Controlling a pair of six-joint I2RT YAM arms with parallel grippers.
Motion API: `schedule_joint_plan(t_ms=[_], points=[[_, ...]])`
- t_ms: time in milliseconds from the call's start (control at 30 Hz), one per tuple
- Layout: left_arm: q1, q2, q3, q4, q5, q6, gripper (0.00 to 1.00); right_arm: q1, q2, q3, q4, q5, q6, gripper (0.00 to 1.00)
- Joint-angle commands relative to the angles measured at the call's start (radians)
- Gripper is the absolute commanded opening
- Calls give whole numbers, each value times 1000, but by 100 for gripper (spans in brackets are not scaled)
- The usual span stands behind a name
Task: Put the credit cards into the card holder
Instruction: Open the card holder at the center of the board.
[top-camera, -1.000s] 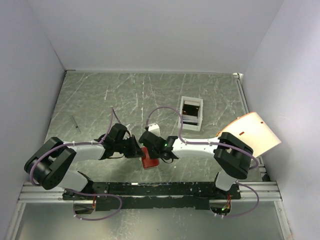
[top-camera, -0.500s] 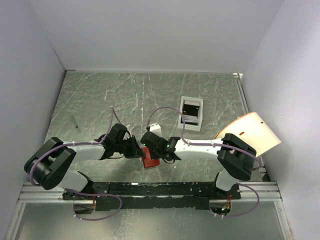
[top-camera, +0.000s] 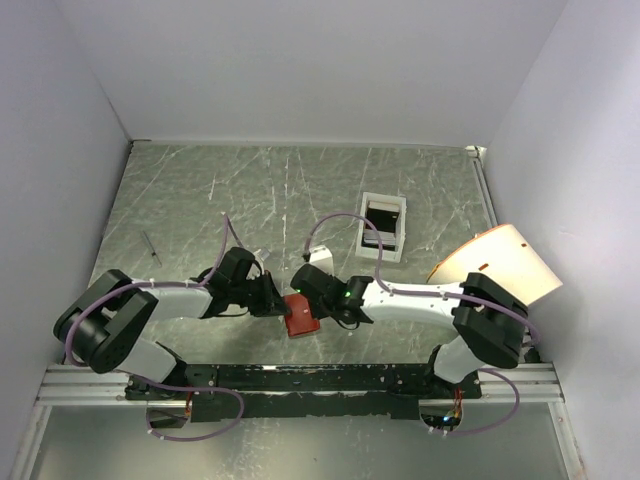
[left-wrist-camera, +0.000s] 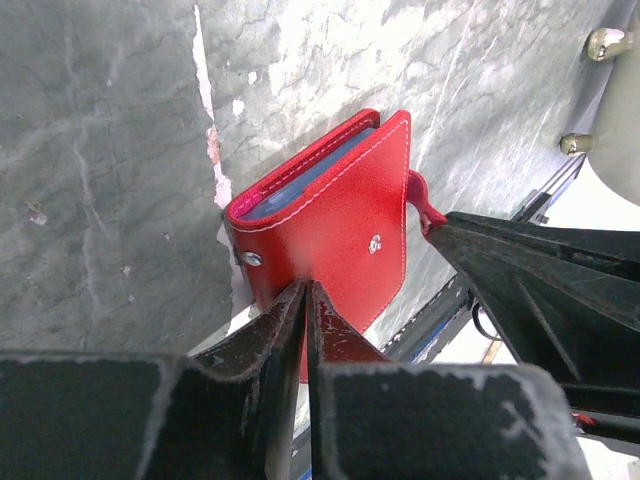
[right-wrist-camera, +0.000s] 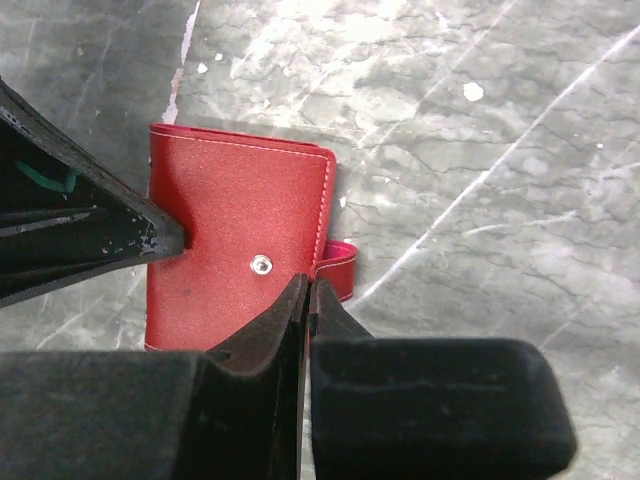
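Observation:
The card holder (top-camera: 299, 315), a small red wallet, lies folded shut on the table between both grippers. Pale blue-grey plastic sleeves (left-wrist-camera: 300, 185) show in its open side. Its snap tab (right-wrist-camera: 338, 265) hangs loose beside it. My left gripper (left-wrist-camera: 306, 287) is shut, its tips resting on the red cover near the spine rivet. My right gripper (right-wrist-camera: 308, 285) is shut too, with its tips at the cover's edge right beside the tab. I cannot tell whether either pinches any leather. Both grippers (top-camera: 272, 298) (top-camera: 318, 290) flank the wallet in the top view.
A white open-topped box (top-camera: 383, 226) with dark flat items inside stands behind the right arm. A pale curved board with an orange edge (top-camera: 500, 265) leans at the right wall. A thin stick (top-camera: 150, 247) lies far left. The black rail (top-camera: 300, 378) runs along the near edge.
My right gripper has closed at the wallet's edge, and the right arm's elbow has shifted to the right. The left gripper and the wallet have stayed put.

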Motion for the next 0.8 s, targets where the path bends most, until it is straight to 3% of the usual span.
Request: schedule_joint_plan(t_ms=[0, 167, 467, 633, 767], points=[[4, 40, -9, -63, -37, 40, 19, -3, -43, -25, -37, 55, -1, 0], [4, 16, 17, -58, 1, 27, 25, -9, -79, -35, -47, 82, 16, 0], [6, -221, 165, -403, -161, 94, 54, -17, -280, -93, 101, -26, 60, 0], [19, -334, 208, -545, -255, 108, 60, -18, -335, -109, 186, -77, 96, 0], [22, -378, 201, -555, -235, 114, 63, -20, -329, -123, 208, -74, 112, 0]])
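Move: The red card holder lies between the closed grippers. Its middle is about 3 cm to the right of the left hand's tips, about level with them fore-and-aft and in height. From the right hand, which already has its strap pinched, the middle lies some 3 cm left, 1 cm ahead and 1 cm lower. The white tray is about 21 cm ahead of the right hand and 14 cm to its right, a little lower. Still pinching the strap, the right hand draws it about 2 cm to the right, then lifts it some 9 cm while easing back left and rolling about 25 degrees, left side up. The left hand starts with its tips against the holder's left part, then comes up 8.5 cm, slightly forward and left, its fingers spreading to over half open. ##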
